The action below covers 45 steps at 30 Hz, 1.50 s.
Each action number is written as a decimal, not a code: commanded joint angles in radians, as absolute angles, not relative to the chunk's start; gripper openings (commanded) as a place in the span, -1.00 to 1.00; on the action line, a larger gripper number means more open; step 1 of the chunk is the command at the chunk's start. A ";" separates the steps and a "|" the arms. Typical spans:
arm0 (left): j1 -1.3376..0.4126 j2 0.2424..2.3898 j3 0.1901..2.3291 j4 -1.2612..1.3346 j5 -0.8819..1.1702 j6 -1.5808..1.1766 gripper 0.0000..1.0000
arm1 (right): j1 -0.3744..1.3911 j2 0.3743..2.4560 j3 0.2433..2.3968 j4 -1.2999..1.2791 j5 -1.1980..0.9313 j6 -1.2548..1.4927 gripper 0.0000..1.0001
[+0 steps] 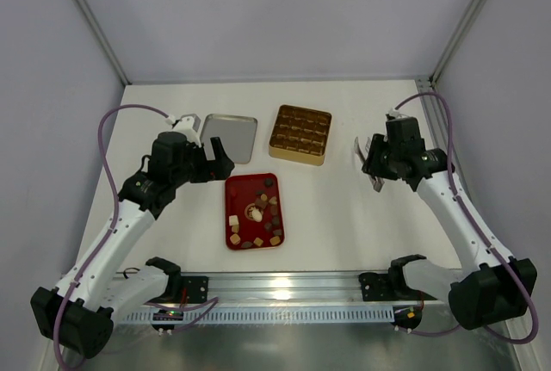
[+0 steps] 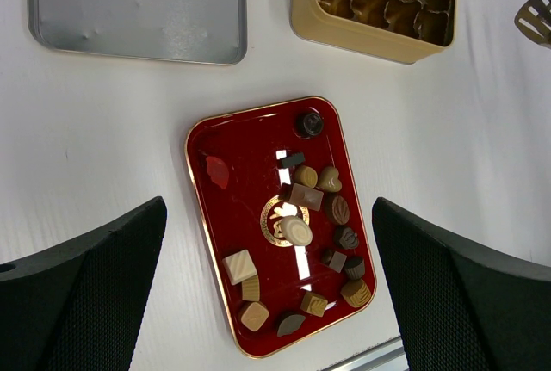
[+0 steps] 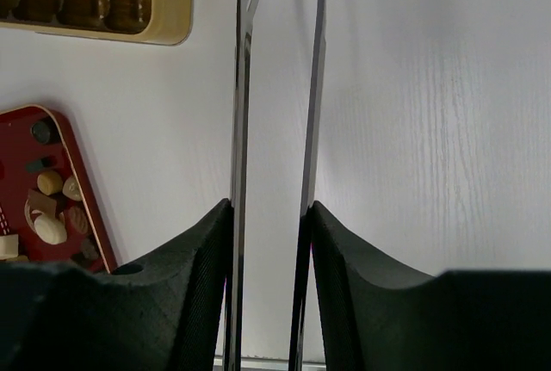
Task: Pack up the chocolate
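The chocolate lies as several small dark and tan pieces, plus two larger whitish pieces, on a flat red tray. My left gripper hovers over the tray's far end, open, and in its wrist view the two black fingers stand wide either side of the tray. My right gripper, off to the right, holds a pair of metal tongs. The tongs' two thin arms run forward between its fingers. The tongs hold nothing.
A square gold tin with grid compartments sits behind the tray, its wall and corner showing in the wrist views. A silver lid lies left of it. The tongs' tip shows at the left wrist view's right edge.
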<state>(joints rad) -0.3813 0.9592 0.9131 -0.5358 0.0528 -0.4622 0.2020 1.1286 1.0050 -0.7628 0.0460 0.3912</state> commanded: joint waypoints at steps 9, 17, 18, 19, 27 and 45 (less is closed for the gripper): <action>-0.382 0.950 0.950 -0.526 0.038 -0.446 0.99 | 0.497 1.078 1.196 -0.900 0.012 0.472 -0.15; -0.382 0.946 0.951 -0.528 0.014 -0.445 1.00 | 0.759 1.205 1.279 -0.887 -0.028 0.502 -0.15; -0.382 0.945 0.950 -0.528 0.009 -0.445 0.99 | 0.781 1.222 1.290 -0.876 -0.028 0.500 -0.15; -0.382 0.939 0.950 -0.529 0.009 -0.445 1.00 | 0.797 1.247 1.307 -0.870 -0.028 0.496 -0.15; -0.382 0.927 0.953 -0.538 -0.074 -0.442 0.99 | 0.916 1.466 1.419 -0.805 -0.086 0.463 -0.16; -0.382 0.910 0.969 -0.569 -0.196 -0.445 0.99 | 0.999 1.739 1.575 -0.750 -0.040 0.494 -0.17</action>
<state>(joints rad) -0.3813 0.9310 0.9318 -0.5743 -0.1577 -0.4587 0.9874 1.7344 1.5242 -0.7822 -0.0589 0.4786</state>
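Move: The tongs, already in the right hand, are bound for the red chocolate in the serving tray's far-left part, about 36 cm to this hand's left, level with it fore-and-aft and some 14 cm below. The dark round chocolate lies roughly 27 cm left and 2 cm ahead, the white square one 37 cm left and 10 cm back. The gold box stands 18 cm left, 15 cm ahead. From the left hand, the red chocolate is nearly straight below, about 18 cm down and 2 cm ahead. Keeping the tongs pinched, the right hand swings some 30 cm left and 7 cm back past the box's near side, arching up about 6 cm and sinking again, while turning roughly 45 degrees counter-clockwise to bring the tongs' tips over the red chocolate. Partway through, the left hand, empty and wide open, edges about 4 cm left, turning slightly counter-clockwise. ##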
